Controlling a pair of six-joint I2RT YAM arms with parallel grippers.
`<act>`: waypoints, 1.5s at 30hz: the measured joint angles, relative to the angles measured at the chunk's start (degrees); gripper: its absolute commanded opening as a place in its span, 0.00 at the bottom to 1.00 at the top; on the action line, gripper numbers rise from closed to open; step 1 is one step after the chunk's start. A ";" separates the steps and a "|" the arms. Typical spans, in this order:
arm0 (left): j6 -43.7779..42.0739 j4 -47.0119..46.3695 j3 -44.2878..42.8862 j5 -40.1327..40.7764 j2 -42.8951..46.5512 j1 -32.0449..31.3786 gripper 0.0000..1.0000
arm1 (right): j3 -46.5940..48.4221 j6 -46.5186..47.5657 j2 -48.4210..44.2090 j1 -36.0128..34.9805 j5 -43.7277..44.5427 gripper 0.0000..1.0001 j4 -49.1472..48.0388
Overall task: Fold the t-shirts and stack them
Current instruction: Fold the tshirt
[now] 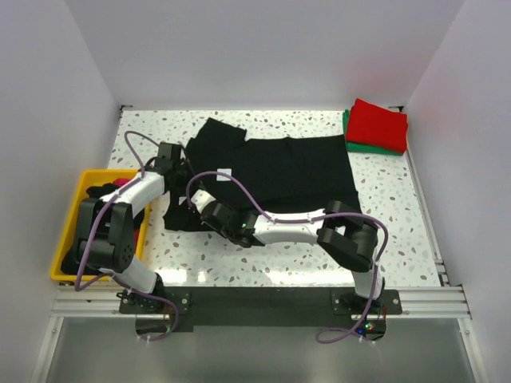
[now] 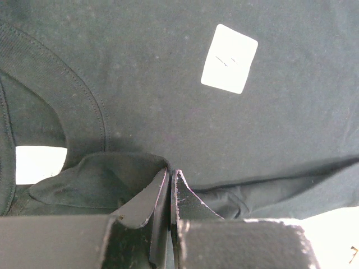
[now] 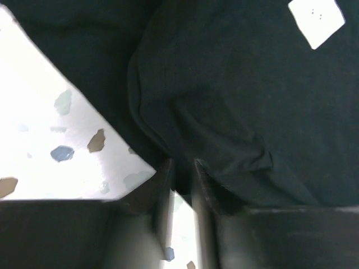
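A black t-shirt (image 1: 287, 171) lies spread across the middle of the speckled table, its white neck label (image 1: 224, 175) facing up. My left gripper (image 1: 177, 162) is at the shirt's collar end, and in the left wrist view (image 2: 171, 174) its jaws are pressed together with a fold of black cloth (image 2: 101, 179) bunched at the tips, below the label (image 2: 229, 58). My right gripper (image 1: 196, 204) sits at the shirt's near left edge. In the right wrist view (image 3: 182, 165) its fingers stand narrow with the shirt's dark edge (image 3: 224, 112) between the tips.
A folded red t-shirt (image 1: 379, 124) rests on a green one (image 1: 350, 137) at the back right corner. A yellow bin (image 1: 68, 219) at the left edge holds dark cloth and a bit of pink (image 1: 121, 183). White walls enclose the table (image 1: 391, 215).
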State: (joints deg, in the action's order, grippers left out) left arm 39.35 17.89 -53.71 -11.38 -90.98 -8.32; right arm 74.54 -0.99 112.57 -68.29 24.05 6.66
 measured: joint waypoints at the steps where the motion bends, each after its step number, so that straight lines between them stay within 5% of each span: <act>1: -0.02 0.02 -0.11 0.00 0.00 0.00 0.07 | 0.13 0.20 0.00 0.00 0.81 0.17 -0.04; 7: -0.02 0.20 -0.57 0.00 -0.04 0.04 0.07 | 1.20 0.13 0.00 0.48 3.48 0.00 0.00; 22: 0.07 0.11 -3.98 0.00 -4.81 0.09 0.11 | 7.67 -0.63 1.27 9.49 -1.07 0.00 0.00; 33: 0.57 -0.20 -5.25 0.11 -5.81 2.38 0.73 | 14.78 -2.27 7.17 13.84 -4.79 0.00 0.74; 41: 0.66 -0.68 -2.38 1.88 3.02 3.19 0.76 | 19.89 -6.67 8.70 18.84 -7.30 0.00 3.96; 45: 0.94 -1.27 2.36 1.99 7.45 3.19 0.70 | 23.28 -8.48 9.86 20.68 -7.52 0.00 5.66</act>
State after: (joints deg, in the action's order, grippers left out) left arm 40.29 16.62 -51.35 -9.39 -83.53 -5.13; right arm 97.82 -9.47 122.43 -47.62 16.53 12.32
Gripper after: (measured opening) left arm 0.740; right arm 0.010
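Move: The right hand's closing fingers are right at the near sleeve, its cloth about 1 cm ahead and 1 cm below the hand. From there the white square on the shirt lies some 17 cm ahead and 1 cm to the right, the small white tag roughly 10 cm ahead and 9 cm to the left, both about 2 cm lower. For the left hand, already shut on the shirt, that sleeve is about 9 cm back, 3 cm to the right and 1 cm lower. The right hand finishes closing on the near sleeve and, keeping it pinched, carries it forward about 18 cm over the shirt towards the white square, rising some 5 cm with a dip midway, easing a little right and swinging about 20 degrees clockwise. The left hand creeps forward 2 to 3 cm with its pinch, sinks slightly, then opens wide to let go of the cloth while shifting left, lifts clear some 4 cm and draws back again. ##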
